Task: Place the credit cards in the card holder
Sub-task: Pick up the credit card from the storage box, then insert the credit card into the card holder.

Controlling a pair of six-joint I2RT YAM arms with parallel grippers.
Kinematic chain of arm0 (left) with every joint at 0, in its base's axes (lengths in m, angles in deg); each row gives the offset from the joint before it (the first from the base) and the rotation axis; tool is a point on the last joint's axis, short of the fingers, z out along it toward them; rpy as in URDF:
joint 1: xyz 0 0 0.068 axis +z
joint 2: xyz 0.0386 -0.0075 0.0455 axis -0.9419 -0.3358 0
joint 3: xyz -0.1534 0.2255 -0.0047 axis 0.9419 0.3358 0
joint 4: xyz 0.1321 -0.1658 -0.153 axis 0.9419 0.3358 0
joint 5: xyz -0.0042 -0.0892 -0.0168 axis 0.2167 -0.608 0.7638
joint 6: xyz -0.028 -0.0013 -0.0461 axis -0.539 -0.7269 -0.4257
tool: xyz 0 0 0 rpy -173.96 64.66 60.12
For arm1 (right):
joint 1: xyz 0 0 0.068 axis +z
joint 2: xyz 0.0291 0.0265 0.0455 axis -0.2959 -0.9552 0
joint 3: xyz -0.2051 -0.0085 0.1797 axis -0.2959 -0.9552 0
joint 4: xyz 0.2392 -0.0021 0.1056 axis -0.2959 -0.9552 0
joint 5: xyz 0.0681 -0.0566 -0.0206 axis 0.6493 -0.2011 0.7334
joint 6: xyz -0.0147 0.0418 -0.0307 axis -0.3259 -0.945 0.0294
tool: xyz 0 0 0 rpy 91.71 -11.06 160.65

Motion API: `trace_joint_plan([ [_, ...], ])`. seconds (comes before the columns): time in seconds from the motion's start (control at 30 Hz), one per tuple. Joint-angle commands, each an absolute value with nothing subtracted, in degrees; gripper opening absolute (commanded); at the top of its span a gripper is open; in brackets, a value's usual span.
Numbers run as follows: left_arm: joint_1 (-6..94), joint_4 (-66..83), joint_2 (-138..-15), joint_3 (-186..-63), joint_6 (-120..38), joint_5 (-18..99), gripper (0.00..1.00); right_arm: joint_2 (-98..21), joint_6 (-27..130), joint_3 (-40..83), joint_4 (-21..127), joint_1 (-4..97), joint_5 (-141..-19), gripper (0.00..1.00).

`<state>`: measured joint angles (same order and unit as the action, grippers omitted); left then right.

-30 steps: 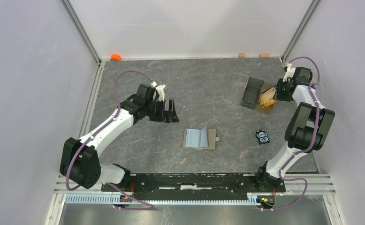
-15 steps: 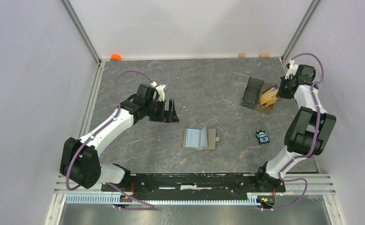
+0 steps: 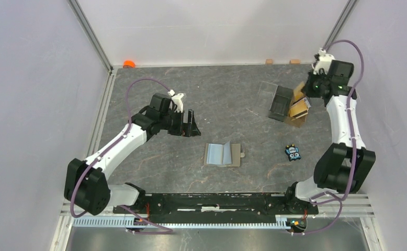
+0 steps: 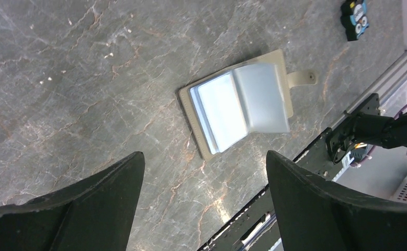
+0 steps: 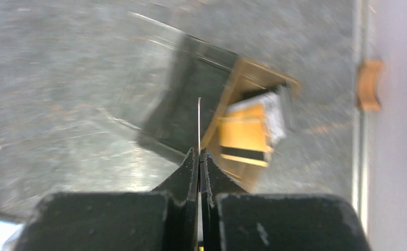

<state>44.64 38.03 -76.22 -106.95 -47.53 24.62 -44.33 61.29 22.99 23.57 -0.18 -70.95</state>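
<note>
The card holder point(image 3: 223, 155) lies open on the table's middle, pale blue-grey inside up, tab to the right; it also shows in the left wrist view point(image 4: 238, 107). My left gripper point(image 3: 191, 123) point(image 4: 204, 157) hovers open to its left, holding nothing. My right gripper point(image 3: 309, 89) point(image 5: 199, 151) is shut on one credit card point(image 3: 298, 91), seen edge-on as a thin pale line point(image 5: 199, 123) rising from the fingertips. It hangs above the clear plastic box point(image 3: 280, 102) point(image 5: 191, 104). More credit cards point(image 3: 298, 109) point(image 5: 246, 133), orange-gold, lie stacked beside the box's dark compartment.
A small black and blue toy point(image 3: 293, 152) point(image 4: 355, 18) lies right of the card holder. An orange object point(image 3: 129, 64) and two wooden blocks point(image 3: 269, 61) point(image 5: 370, 83) sit along the back wall. The arms' base rail point(image 3: 217, 201) runs along the near edge.
My right gripper closed on a card at the stack and rose toward the back with it. The left arm barely moved.
</note>
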Motion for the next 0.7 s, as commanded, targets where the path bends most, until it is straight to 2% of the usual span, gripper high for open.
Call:
trace_joint_plan([
  [0.0,44.5,34.2,-72.9,-106.2,-45.9,22.0,0.91,-39.1,60.2,26.8,21.5,8.1,-62.6,0.00],
  [0.3,42.8,23.3,-68.2,-102.7,-50.3,12.1,0.90,-37.1,60.2,21.1,18.4,28.0,-42.8,0.00],
  [0.53,37.2,26.5,-67.5,-102.7,-43.5,9.9,0.90,-38.1,62.4,15.5,18.0,44.4,-33.3,0.00],
  [0.67,33.6,29.5,-67.9,-103.4,-40.9,11.7,0.91,-38.8,62.7,15.3,19.2,49.3,-30.5,0.00],
])
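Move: The right hand already holds a gold credit card, clear of the storage box, whose middle lies about 3 cm ahead, 2 cm left and some 17 cm below. It is bound for the open left gripper, roughly 47 cm left, 15 cm back and 6 cm lower. The card holder sits about 36 cm left, 21 cm back and 19 cm below the right hand. From the left hand, the card is some 47 cm right, 17 cm ahead and 4 cm higher. Swing the right gripper, still pinching the credit card, some 35 cm left and 19 cm back to the left gripper, arching up a few centimetres before sinking again and turning about 70 degrees counter-clockwise. Bring the left gripper about 6 cm right and back while raising it 5 cm, turning it clockwise and tilting it, jaws kept wide open to meet the card. ##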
